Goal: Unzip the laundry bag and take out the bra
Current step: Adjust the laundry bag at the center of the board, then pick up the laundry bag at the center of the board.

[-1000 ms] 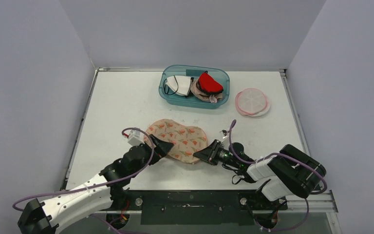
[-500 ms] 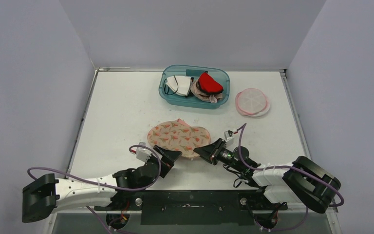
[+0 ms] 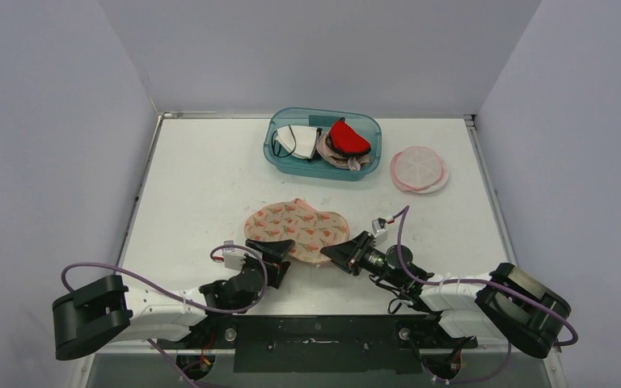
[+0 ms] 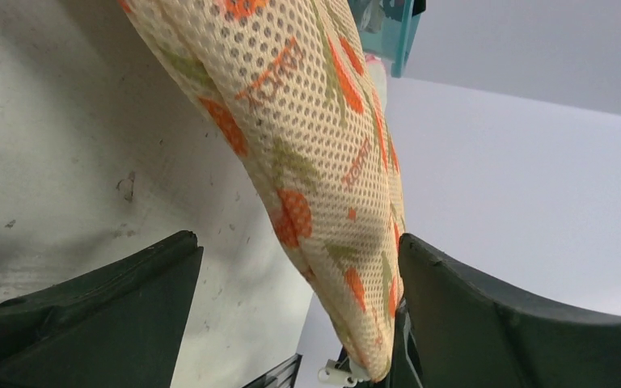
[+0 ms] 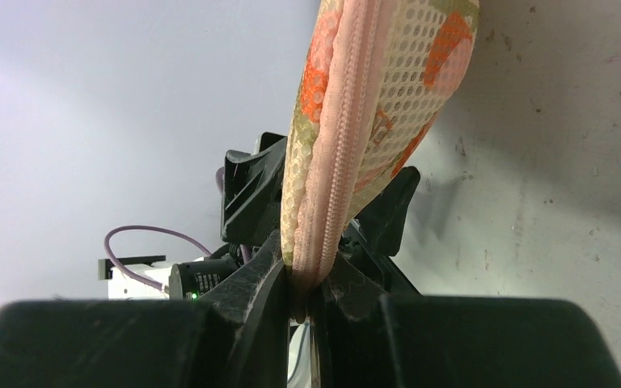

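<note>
The laundry bag (image 3: 297, 229) is a beige mesh pouch with an orange and green print, held up above the table's front middle. My right gripper (image 3: 331, 254) is shut on its near right edge, pinching the pink zipper seam (image 5: 335, 186). My left gripper (image 3: 277, 251) is open at the bag's near left edge, with the mesh (image 4: 315, 153) between its fingers (image 4: 493, 323) and resting against the right one. A white zipper pull (image 4: 335, 374) shows at the bag's lowest tip. The bra inside the bag is hidden.
A teal bin (image 3: 323, 144) with white, red and beige garments stands at the back middle. A round pink and white lid (image 3: 419, 168) lies to its right. The right gripper's body shows behind the bag in the left wrist view.
My left arm has drawn back and dropped low, its gripper now at the bag's near left edge. The bag is still over about the same spot. My right gripper still holds the seam.
</note>
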Tool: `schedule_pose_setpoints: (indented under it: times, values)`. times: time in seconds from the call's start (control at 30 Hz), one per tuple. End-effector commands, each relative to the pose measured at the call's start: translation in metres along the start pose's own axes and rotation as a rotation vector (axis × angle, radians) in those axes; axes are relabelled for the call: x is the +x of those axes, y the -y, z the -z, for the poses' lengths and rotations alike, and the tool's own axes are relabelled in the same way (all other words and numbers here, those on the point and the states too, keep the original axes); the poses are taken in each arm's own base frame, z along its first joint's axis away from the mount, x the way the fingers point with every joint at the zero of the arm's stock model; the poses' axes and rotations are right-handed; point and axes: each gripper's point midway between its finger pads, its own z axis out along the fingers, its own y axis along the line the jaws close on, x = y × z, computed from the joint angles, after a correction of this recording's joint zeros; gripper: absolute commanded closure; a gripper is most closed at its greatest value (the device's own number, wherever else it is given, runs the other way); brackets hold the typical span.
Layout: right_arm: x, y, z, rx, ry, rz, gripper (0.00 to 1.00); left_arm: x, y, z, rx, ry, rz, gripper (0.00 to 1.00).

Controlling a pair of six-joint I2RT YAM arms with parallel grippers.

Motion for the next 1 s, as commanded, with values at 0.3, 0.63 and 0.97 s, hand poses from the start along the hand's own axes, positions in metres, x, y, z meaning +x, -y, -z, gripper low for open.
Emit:
schedule_pose_setpoints:
  times: [0.3, 0.63, 0.97]
  values:
    - [0.004, -0.025, 0.003, -0.109, 0.021, 0.059, 0.95, 0.01, 0.037, -0.024, 0.089, -0.042, 0.171, 0.49]
    - [0.017, -0.034, 0.009, -0.084, -0.042, 0.27, 0.38, 0.005, 0.036, -0.021, 0.071, -0.025, 0.077, 1.0]
    - [-0.016, -0.051, 0.042, 0.125, 0.057, 0.797, 0.06, -0.039, 0.1, 0.018, -0.025, 0.201, -0.319, 1.0]
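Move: The laundry bag's middle is about 6 cm ahead of the open left hand, 2 cm to its right and 3 cm lower, and its near edge already runs between those fingers. From the right hand, still pinching the zipped edge, the bag's middle is some 6 cm ahead, 6 cm to the left and 6 cm below. The teal basket is roughly 33 cm ahead of the left hand and 9 cm to its right. The left hand eases about 2 cm forward onto the laundry bag's near edge while its fingers shut and pinch the cloth, then holds there briefly before lifting it some 8 cm nearly straight up. The right hand keeps its pinch on the zipped edge, creeping slightly back, until the left has closed; then it opens wide and lets go, rising about 7 cm net and drawing back a couple of centimetres in all as the wrist rolls some 30 degrees. ##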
